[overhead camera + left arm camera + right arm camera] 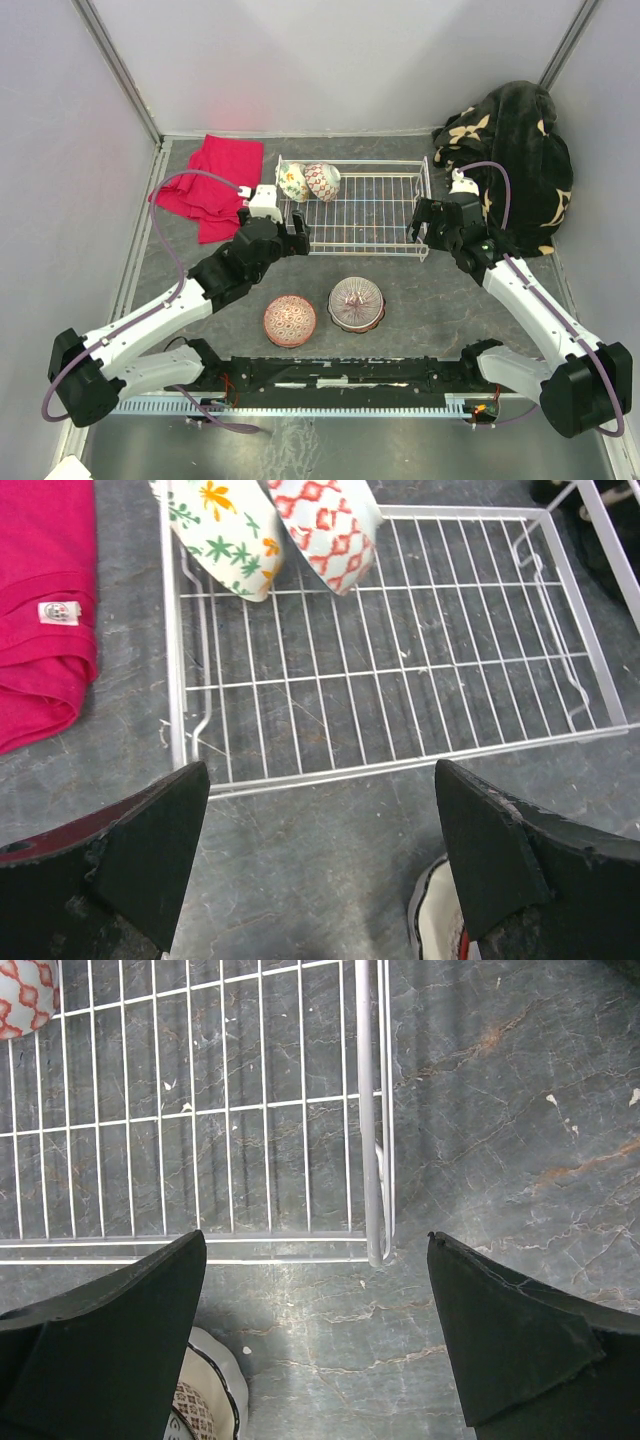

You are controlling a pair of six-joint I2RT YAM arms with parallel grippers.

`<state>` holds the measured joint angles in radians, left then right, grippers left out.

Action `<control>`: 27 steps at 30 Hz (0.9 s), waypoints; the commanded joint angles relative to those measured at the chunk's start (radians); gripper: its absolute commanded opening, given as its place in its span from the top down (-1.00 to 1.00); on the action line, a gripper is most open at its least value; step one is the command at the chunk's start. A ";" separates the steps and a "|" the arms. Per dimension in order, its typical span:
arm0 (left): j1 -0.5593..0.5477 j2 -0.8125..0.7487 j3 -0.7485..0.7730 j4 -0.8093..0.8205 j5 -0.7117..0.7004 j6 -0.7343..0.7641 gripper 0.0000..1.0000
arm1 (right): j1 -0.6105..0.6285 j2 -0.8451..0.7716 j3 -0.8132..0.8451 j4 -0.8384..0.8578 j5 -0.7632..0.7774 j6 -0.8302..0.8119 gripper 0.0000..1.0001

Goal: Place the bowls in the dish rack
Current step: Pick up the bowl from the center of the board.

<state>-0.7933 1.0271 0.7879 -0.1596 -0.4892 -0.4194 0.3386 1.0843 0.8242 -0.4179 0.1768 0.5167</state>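
Note:
The white wire dish rack point(370, 212) lies at the back middle of the table. Two bowls lean in its far left corner: a floral one point(292, 182) and a red-patterned one point(322, 181). On the table in front of the rack stand a pink patterned bowl point(289, 320) and a brownish patterned bowl point(357, 303). My left gripper point(290, 238) hovers open at the rack's near left corner point(190, 750), nothing between its fingers. Over the rack's near right corner point(372, 1245) my right gripper point(425, 225) is also open and empty. A bowl rim point(430, 920) shows by the left gripper's right finger.
A red cloth point(215, 185) lies left of the rack. A black blanket with tan markings point(510, 160) is heaped in the back right corner. Grey walls close in the table on three sides. The same bowl's rim point(215, 1380) peeks beside the right gripper's left finger.

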 commanded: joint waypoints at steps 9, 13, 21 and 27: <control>-0.136 -0.083 0.124 -0.232 -0.021 -0.025 -0.97 | 0.004 -0.030 0.000 0.029 0.009 0.001 -0.99; -0.246 -0.186 0.089 -0.312 -0.072 -0.107 -0.94 | 0.004 -0.036 0.000 0.025 0.010 0.000 -0.99; -0.420 -0.139 0.015 -0.369 -0.154 -0.228 -0.92 | 0.004 -0.041 -0.001 0.027 0.007 0.004 -1.00; -0.558 -0.158 -0.071 -0.417 -0.240 -0.351 -0.89 | 0.003 -0.040 0.003 0.024 0.007 0.004 -1.00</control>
<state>-1.2900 0.8917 0.7456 -0.5446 -0.6346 -0.6384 0.3386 1.0660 0.8215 -0.4191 0.1772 0.5182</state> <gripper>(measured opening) 0.953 0.998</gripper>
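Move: The red-patterned bowl the left hand is going for lies behind it, about 17 cm back, roughly 2 cm to its left and some 15 cm below. The glass bowl stands about 16 cm to the right of that bowl and 5 cm farther out. The dish rack's middle is some 10 cm ahead of the left hand, 11 cm to its right and 14 cm below. For the idle right hand, the red-patterned bowl is about 20 cm back, 28 cm left and 10 cm down. The red-patterned bowl is approached from the rack side by the empty left hand, fingers staying wide open: it draws back about 13 cm and drifts slightly right, first arching up 4 cm, then dropping quickly by some 8 cm over the bowl's far side. Meanwhile the wrist swings about 15 degrees clockwise and the fingertips begin tipping down, still clear of the bowl. ##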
